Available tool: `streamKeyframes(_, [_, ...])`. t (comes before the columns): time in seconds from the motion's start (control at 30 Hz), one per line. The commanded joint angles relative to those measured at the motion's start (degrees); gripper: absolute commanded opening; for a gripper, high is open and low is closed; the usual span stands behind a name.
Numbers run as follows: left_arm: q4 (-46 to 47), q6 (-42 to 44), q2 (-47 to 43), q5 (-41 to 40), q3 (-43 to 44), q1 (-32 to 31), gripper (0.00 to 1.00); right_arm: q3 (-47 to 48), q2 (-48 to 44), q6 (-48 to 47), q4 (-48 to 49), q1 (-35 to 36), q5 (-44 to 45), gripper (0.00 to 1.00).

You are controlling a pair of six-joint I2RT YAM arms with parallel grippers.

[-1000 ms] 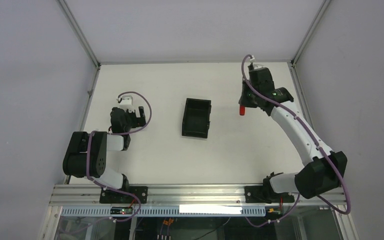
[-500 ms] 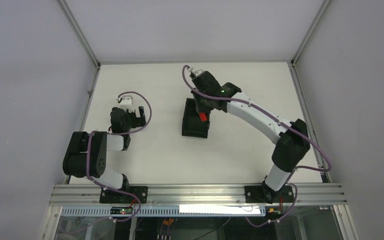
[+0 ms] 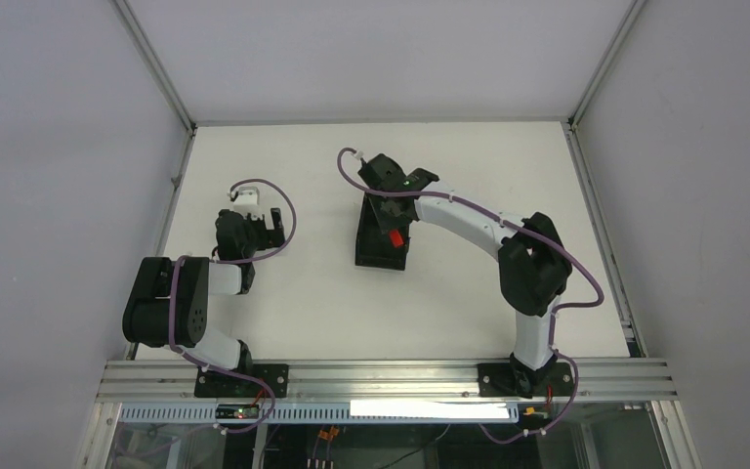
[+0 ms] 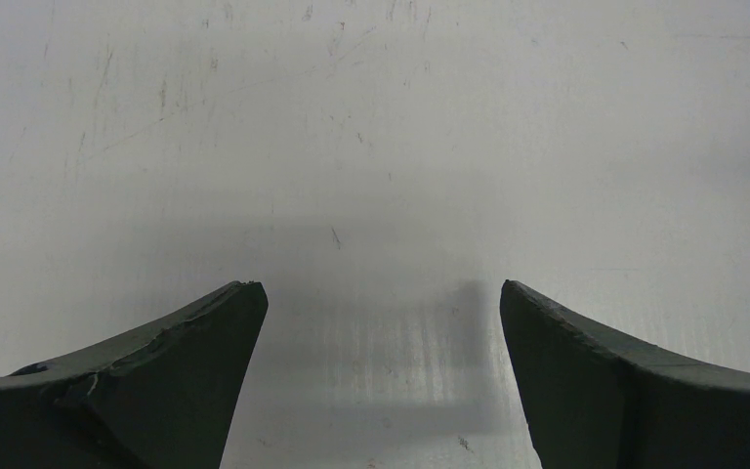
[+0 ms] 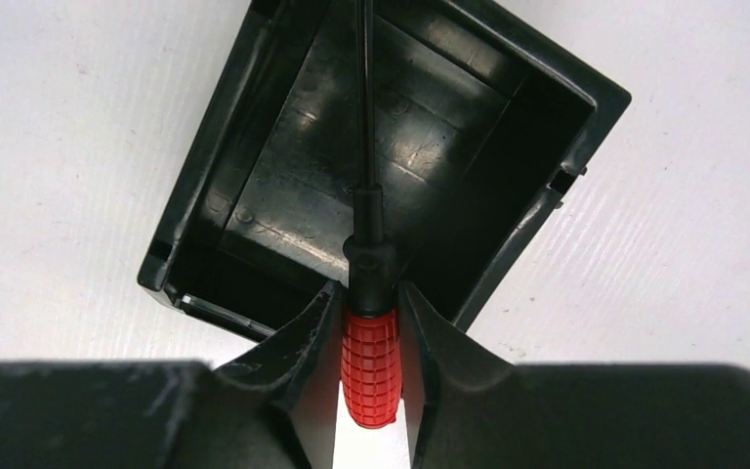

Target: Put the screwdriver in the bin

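Note:
The black open-top bin (image 3: pixel 371 249) sits mid-table; in the right wrist view its wall (image 5: pixel 547 205) shows from above. My right gripper (image 3: pixel 391 227) hangs over the bin and is shut on the screwdriver (image 3: pixel 394 236). In the right wrist view the right gripper (image 5: pixel 369 298) pinches the red knurled handle (image 5: pixel 370 366), and the thin black shaft (image 5: pixel 363 98) points over the bin's inside. My left gripper (image 3: pixel 264 223) rests at the left of the table, open and empty; in the left wrist view the left gripper (image 4: pixel 381 293) shows only bare table between its fingers.
The white table (image 3: pixel 283 293) is walled by grey panels and aluminium posts (image 3: pixel 156 63). A rail (image 3: pixel 381 376) carrying both arm bases runs along the near edge. My right arm's elbow (image 3: pixel 529 264) is folded right of the bin.
My right arm has swung left from the table's right side, carrying the screwdriver over the bin, and its elbow has folded inward. The left arm has not moved.

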Motion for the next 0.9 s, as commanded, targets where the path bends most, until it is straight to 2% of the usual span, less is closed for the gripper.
streamKeyframes(0.0, [2.0,-0.5,-1.4,0.8,-0.3,0.6,0.99,-0.3,-0.7,-0.8,2.1,0.2,1.6,0.31])
streamKeyframes(0.43, [1.9,-0.5,-1.4,0.8,-0.3,0.6,0.99,1.5,-5.3,-0.2,2.0,0.2,0.8,0.61])
streamKeyframes(0.53, [1.9,-0.5,-1.4,0.8,-0.3,0.6,0.99,1.6,-8.0,0.4,1.4,0.2,3.6,0.75])
streamKeyframes(0.63, [2.0,-0.5,-1.4,0.8,-0.3,0.6,0.99,0.1,-11.5,0.4,0.6,-0.6,8.0,0.98])
streamKeyframes(0.73, [2.0,-0.5,-1.4,0.8,-0.3,0.6,0.99,-3.7,-15.6,1.8,0.5,-4.1,9.5,0.99])
streamKeyframes(0.87, [1.9,-0.5,-1.4,0.7,-0.3,0.6,0.99,-13.6,-23.2,3.8,3.1,-13.8,6.3,0.99])
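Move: The right fingers still grip the screwdriver by its red handle, its shaft pointing forward, with the bin almost directly beneath: the bin's middle lies about 1 cm ahead of the right hand, 1 cm to its left and roughly 7 cm below. No other loose thing stands nearby. From the idle left hand, the bin is some 26 cm to the right, 4 cm back and 3 cm below. The right fingers open wide, releasing the screwdriver, then the hand rises 8 cm and swings 6 cm right. ##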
